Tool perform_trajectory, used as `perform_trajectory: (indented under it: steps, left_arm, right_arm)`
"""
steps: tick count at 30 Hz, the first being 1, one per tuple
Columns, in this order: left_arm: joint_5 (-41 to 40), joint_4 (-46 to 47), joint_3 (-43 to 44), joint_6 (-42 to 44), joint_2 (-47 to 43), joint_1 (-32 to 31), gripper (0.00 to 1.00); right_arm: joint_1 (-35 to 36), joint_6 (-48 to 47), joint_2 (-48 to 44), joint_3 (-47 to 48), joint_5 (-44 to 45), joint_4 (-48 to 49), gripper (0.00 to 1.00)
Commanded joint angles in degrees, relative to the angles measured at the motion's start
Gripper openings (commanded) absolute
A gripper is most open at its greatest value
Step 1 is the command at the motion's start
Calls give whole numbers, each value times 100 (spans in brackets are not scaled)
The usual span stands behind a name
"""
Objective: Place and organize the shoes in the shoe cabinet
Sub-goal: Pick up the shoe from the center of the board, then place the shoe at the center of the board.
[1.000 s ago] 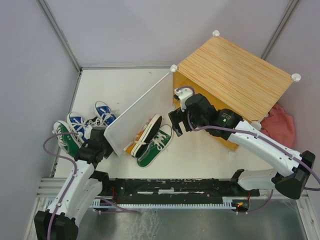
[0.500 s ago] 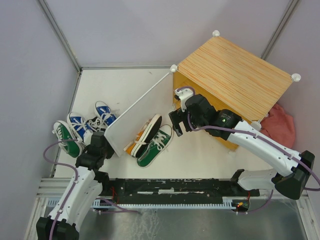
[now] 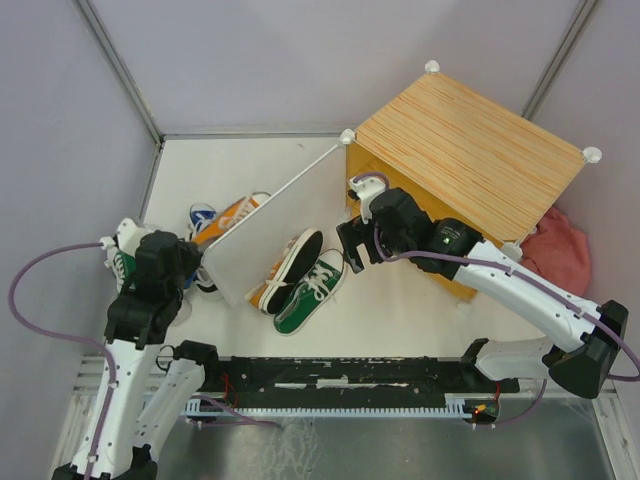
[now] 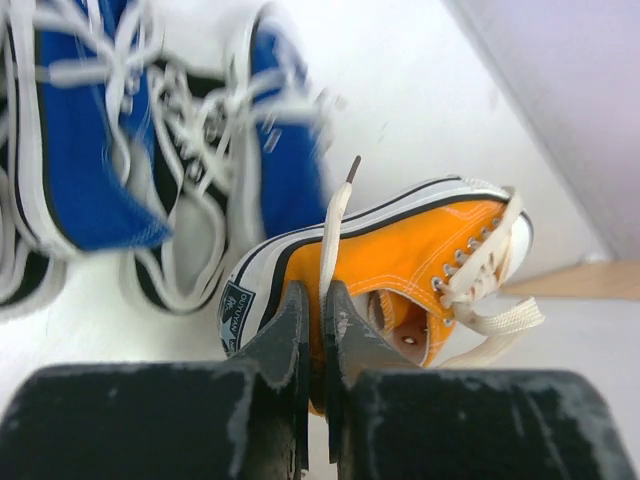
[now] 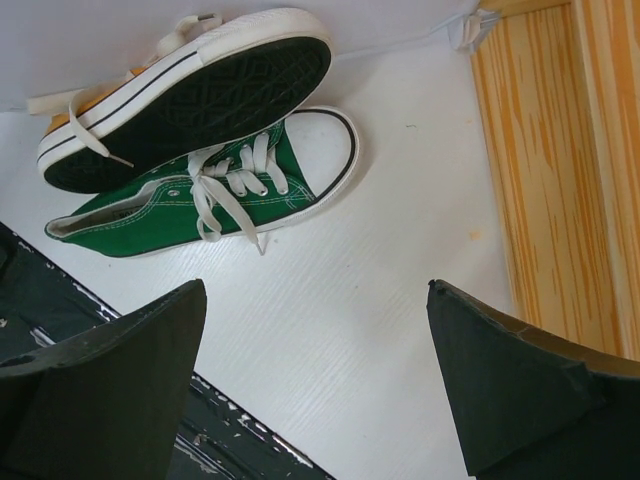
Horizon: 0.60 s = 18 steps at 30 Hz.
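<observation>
My left gripper [image 4: 315,300] is shut on the heel wall of an orange shoe [image 4: 420,260], held above the pile left of the door; from above this orange shoe [image 3: 236,213] shows beside the gripper [image 3: 196,246]. Below it lie blue shoes [image 4: 80,150] and a black shoe [image 4: 185,205]. A second orange shoe [image 3: 290,266] rests on its side next to a green shoe [image 3: 312,292] in front of the shoe cabinet [image 3: 470,160]. My right gripper [image 5: 315,290] hangs open above the floor near the green shoe [image 5: 200,205], holding nothing.
The cabinet's pale door panel [image 3: 268,232] stands swung open between the two shoe groups. Another green shoe [image 3: 120,266] peeks out behind my left arm. A pink cloth [image 3: 560,250] lies right of the cabinet. Grey walls close in on the left and back.
My left gripper closed on the orange shoe and lifted it out of the pile, the arm swinging left and up. The right arm stayed put.
</observation>
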Motion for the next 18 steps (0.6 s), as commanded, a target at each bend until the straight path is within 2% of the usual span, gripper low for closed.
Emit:
perform_trajectory:
  steps: [1, 7, 11, 18]
  left_arm:
    - [-961, 794, 1037, 665, 42, 4, 3]
    - [-1579, 1349, 1925, 1366, 313, 6, 3]
    - [-1476, 1826, 2483, 1559, 604, 4, 3]
    - [-1330, 2501, 3370, 1868, 1172, 0, 3]
  right_arm:
    - [-14, -10, 79, 261, -118, 177, 99]
    - [-17, -83, 196, 560, -128, 72, 99]
    - [-17, -210, 191, 973, -50, -211, 99]
    - [-17, -604, 63, 2354, 292, -997, 99]
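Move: Over on the white board's far side, the left hand already has an orange shoe by the heel, some 20 cm above the table. The green shoe, where the others are being gathered, lies about 25 cm to its right and 5 cm back, with a tipped orange shoe about 21 cm right and level with it; a blue shoe lies 10 cm straight ahead. From the right hand the green shoe is about 16 cm left and 6 cm back, the cabinet front 8 cm ahead and 5 cm right. Lifting steeply, the left hand carries the heel-pinched orange shoe up about 20 cm, away from the blue shoes, drifting some 4 cm left and then slightly forward. Its wrist tips the fingers up by about 20 degrees and rolls the left side up a little; the grip stays shut. The empty right hand, fingers wide open, barely moves at first, then rises roughly 8 cm above the green shoe's side of the board. ##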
